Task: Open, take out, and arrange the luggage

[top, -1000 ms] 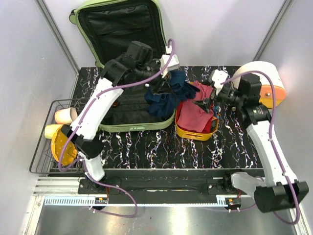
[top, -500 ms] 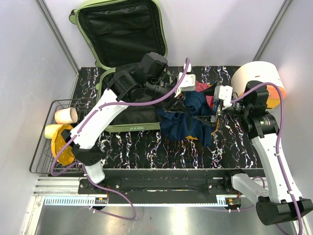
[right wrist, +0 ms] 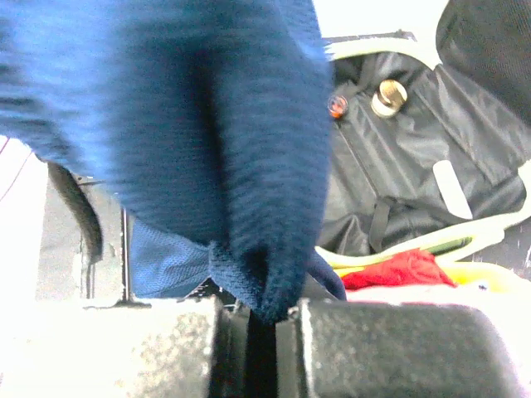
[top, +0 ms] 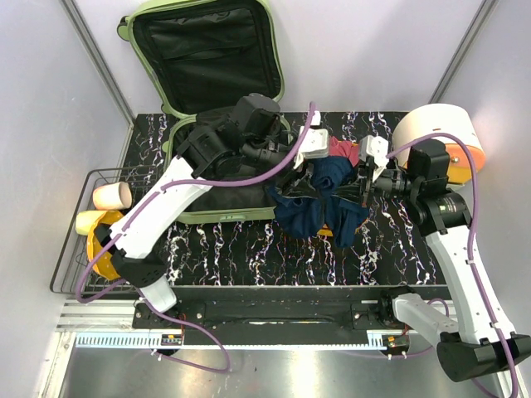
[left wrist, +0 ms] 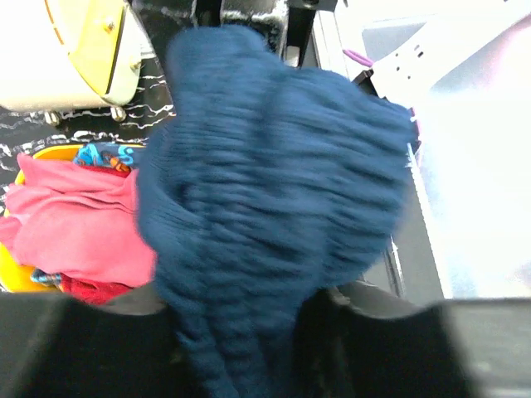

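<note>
The luggage (top: 199, 58) is a pale-green hard suitcase lying open at the back left, its lid leaning on the wall and its black lining (right wrist: 415, 166) showing. A navy blue knit garment (top: 319, 207) hangs between both arms, over the yellow tray (left wrist: 12, 274). My left gripper (top: 305, 174) reaches across from the suitcase and is shut on the garment's upper part (left wrist: 265, 191). My right gripper (top: 359, 189) is shut on a fold of the same garment (right wrist: 249, 166), pinched between its fingertips. Pink cloth (top: 343, 150) lies in the tray, which is mostly hidden in the top view.
A white and orange drum-shaped thing (top: 440, 133) stands at the right rear of the table. At the left a wire basket (top: 70, 240) holds two cups (top: 108, 196) and an orange plate (top: 104, 249). Red and pink clothes (left wrist: 75, 224) fill the tray.
My left arm swung right from the suitcase, carrying the blue garment over the tray. My right gripper moved up to the garment and closed on it.
</note>
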You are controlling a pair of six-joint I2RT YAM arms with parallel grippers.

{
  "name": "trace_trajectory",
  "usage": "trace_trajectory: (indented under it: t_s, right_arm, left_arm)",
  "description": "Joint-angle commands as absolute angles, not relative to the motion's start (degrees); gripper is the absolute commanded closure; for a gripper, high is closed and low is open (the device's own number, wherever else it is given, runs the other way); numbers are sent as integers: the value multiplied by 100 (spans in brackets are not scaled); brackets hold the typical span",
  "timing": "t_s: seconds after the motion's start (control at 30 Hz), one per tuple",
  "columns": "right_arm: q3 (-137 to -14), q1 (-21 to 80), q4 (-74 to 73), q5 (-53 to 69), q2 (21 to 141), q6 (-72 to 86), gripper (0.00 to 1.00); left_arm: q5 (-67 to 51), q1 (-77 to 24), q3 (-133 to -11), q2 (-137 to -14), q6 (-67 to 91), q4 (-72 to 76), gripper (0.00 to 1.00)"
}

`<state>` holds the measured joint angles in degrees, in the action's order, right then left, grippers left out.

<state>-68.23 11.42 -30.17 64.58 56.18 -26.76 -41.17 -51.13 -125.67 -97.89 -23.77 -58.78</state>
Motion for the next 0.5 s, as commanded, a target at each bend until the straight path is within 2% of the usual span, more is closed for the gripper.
trace_trajectory:
  t_s: [0.0,0.17,0.33,0.47]
  right_arm:
    - [-7198,1099,-3233,5460,5431,-1758,100]
    - [-7321,616,-3288,5107,5809,-900,100]
    - [-7181,264,-2174,4598,6678,-159,100]
    - [-7479,88,-1855,4115,7636,113,100]
  left_arm:
    - [-4078,-4730,-12226,-9237,-1690,-4801,29]
    - [-4315,-3921,-12024,-9220,-1029,-4509,1]
    - [-4447,-3271,-11611,-9194,-712,-4333,1]
    - [-4395,-3006,-11207,-9106,-686,-4272,1]
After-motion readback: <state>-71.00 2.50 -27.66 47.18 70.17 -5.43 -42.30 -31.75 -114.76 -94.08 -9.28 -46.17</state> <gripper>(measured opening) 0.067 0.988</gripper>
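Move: Held between the two grippers, the blue garment is to go into the yellow bin, whose middle lies about 12 cm ahead of the right hand, 5 cm to its right and 30 cm below; the pink shirt tops the load there, 2 cm farther out than the bin's middle. For the left hand, the open suitcase's base lies some 18 cm ahead, 17 cm left and 35 cm down, while the bin is 15 cm ahead and 12 cm right. Opening wide, the left fingers let go of the blue garment, and the left hand draws off forward and left by about 13 cm towards the suitcase. The right hand keeps its pinch and swings the cloth forward over the bin, about 11 cm out, with some 5 cm each to the right and down, faster towards the end, while the wrist turns clockwise and tips over. ##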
